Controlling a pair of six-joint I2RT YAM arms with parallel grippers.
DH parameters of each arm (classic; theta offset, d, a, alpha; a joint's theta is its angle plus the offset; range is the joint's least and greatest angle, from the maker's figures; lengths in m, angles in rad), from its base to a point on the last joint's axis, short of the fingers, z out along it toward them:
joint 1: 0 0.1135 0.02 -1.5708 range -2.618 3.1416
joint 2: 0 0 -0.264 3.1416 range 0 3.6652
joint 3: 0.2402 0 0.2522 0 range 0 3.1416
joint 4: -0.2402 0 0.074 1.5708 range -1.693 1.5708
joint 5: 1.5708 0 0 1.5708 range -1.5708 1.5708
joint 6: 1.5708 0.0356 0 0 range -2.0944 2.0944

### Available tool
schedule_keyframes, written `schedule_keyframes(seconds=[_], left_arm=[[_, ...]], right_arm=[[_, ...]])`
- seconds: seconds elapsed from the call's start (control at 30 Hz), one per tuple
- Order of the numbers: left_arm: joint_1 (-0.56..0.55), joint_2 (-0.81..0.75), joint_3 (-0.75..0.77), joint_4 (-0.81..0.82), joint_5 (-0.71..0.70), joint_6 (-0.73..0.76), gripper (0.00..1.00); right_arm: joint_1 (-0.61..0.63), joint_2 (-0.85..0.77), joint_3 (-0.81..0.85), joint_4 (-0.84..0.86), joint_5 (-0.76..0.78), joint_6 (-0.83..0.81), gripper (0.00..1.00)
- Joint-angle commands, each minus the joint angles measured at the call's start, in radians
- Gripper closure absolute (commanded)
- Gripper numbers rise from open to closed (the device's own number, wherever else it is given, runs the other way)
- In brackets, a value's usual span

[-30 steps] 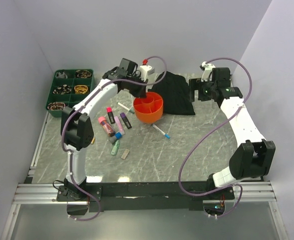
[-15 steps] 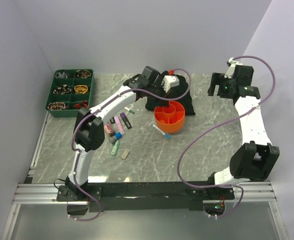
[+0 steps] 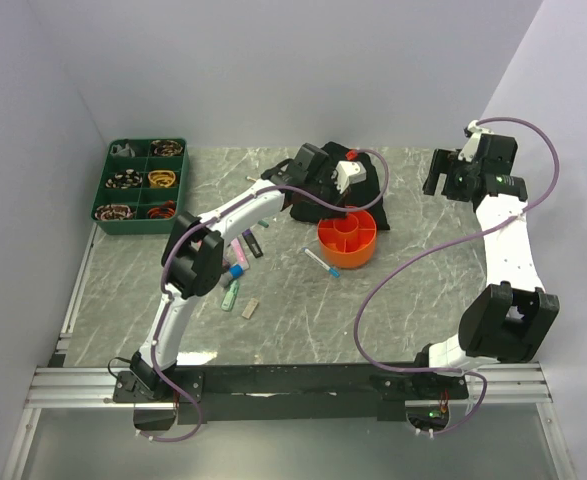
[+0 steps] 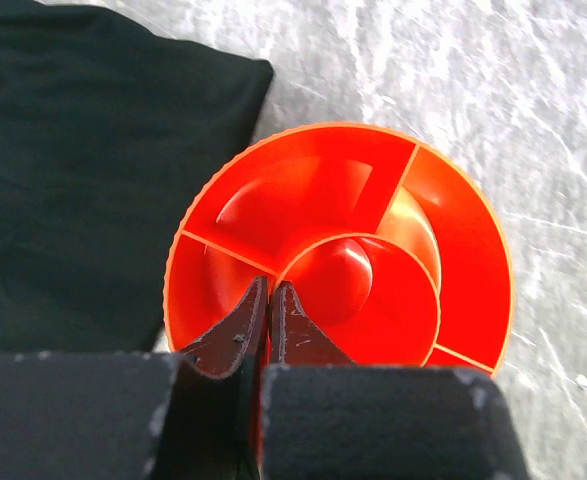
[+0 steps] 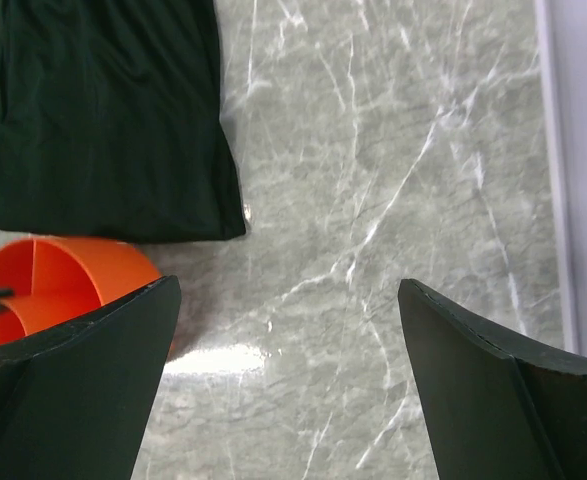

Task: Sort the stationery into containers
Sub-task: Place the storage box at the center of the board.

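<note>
The round orange tub [image 3: 349,241] stands right of centre, its dividers bare in the left wrist view [image 4: 443,230]. My left gripper [image 3: 337,214] [image 4: 268,285] reaches into it from above, jaws pinched together on an inner divider wall. The stationery lies left of the tub: a white pen with a blue cap [image 3: 321,263], several chunky markers [image 3: 244,247], and a tan eraser [image 3: 250,309]. The dark green tray [image 3: 108,192] sits at the far left with coiled bands in it. My right gripper [image 3: 443,180] [image 5: 288,285] hangs open over bare marble at the far right, holding nothing.
A black fabric heap [image 3: 371,178] [image 4: 73,150] [image 5: 103,110] lies just behind the tub, touching its far-left side. The white side wall runs close by the right arm. The left arm stretches over the markers and hides some of them.
The left gripper has dragged the orange tub rightward, from beside the markers to in front of the black fabric. The right arm has swung back toward the right wall.
</note>
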Motion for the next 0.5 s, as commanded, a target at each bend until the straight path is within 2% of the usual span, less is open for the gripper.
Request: schedule_keyframes(seconds=[0.0,0.13,0.2,0.27,0.47], left_arm=[[0.010,0.002,0.006,0.136,0.004,-0.011,0.99],[0.014,0.004,-0.025,0.159,-0.006,-0.013,0.99],[0.016,-0.001,-0.039,0.163,-0.014,-0.013,0.84],[0.016,-0.006,-0.042,0.163,-0.017,-0.016,0.59],[0.017,-0.035,0.010,0.116,0.001,-0.031,0.49]], right_arm=[[-0.013,-0.053,-0.033,0.003,-0.011,0.013,0.02],[-0.019,-0.067,-0.059,0.009,-0.008,0.013,0.02],[-0.019,-0.072,-0.070,0.010,-0.017,0.013,0.02],[-0.019,-0.076,-0.077,0.012,-0.026,0.039,0.02],[-0.019,-0.083,-0.074,0.007,-0.053,0.033,0.02]])
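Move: The left hand already holds the round orange storage box by an inner wall; the box's middle lies about 3 cm back from that hand, square on sideways and some 4 cm lower. On the board, roughly 8 cm below the hand, the black cloth's middle is about 6 cm ahead and 1 cm to the left, the blue-capped marker about 11 cm back and 6 cm left. From the right hand the box is some 23 cm left, 5 cm back and 13 cm down. Still pinching the box's inner wall, the left hand takes the box about 2 cm forward, towards the cloth, and sinks about half a centimetre; then it stops and opens its fingers about halfway, letting go of the wall while staying down at the box. The empty right hand, wide open, eases some 2 cm down and 2 cm back. ##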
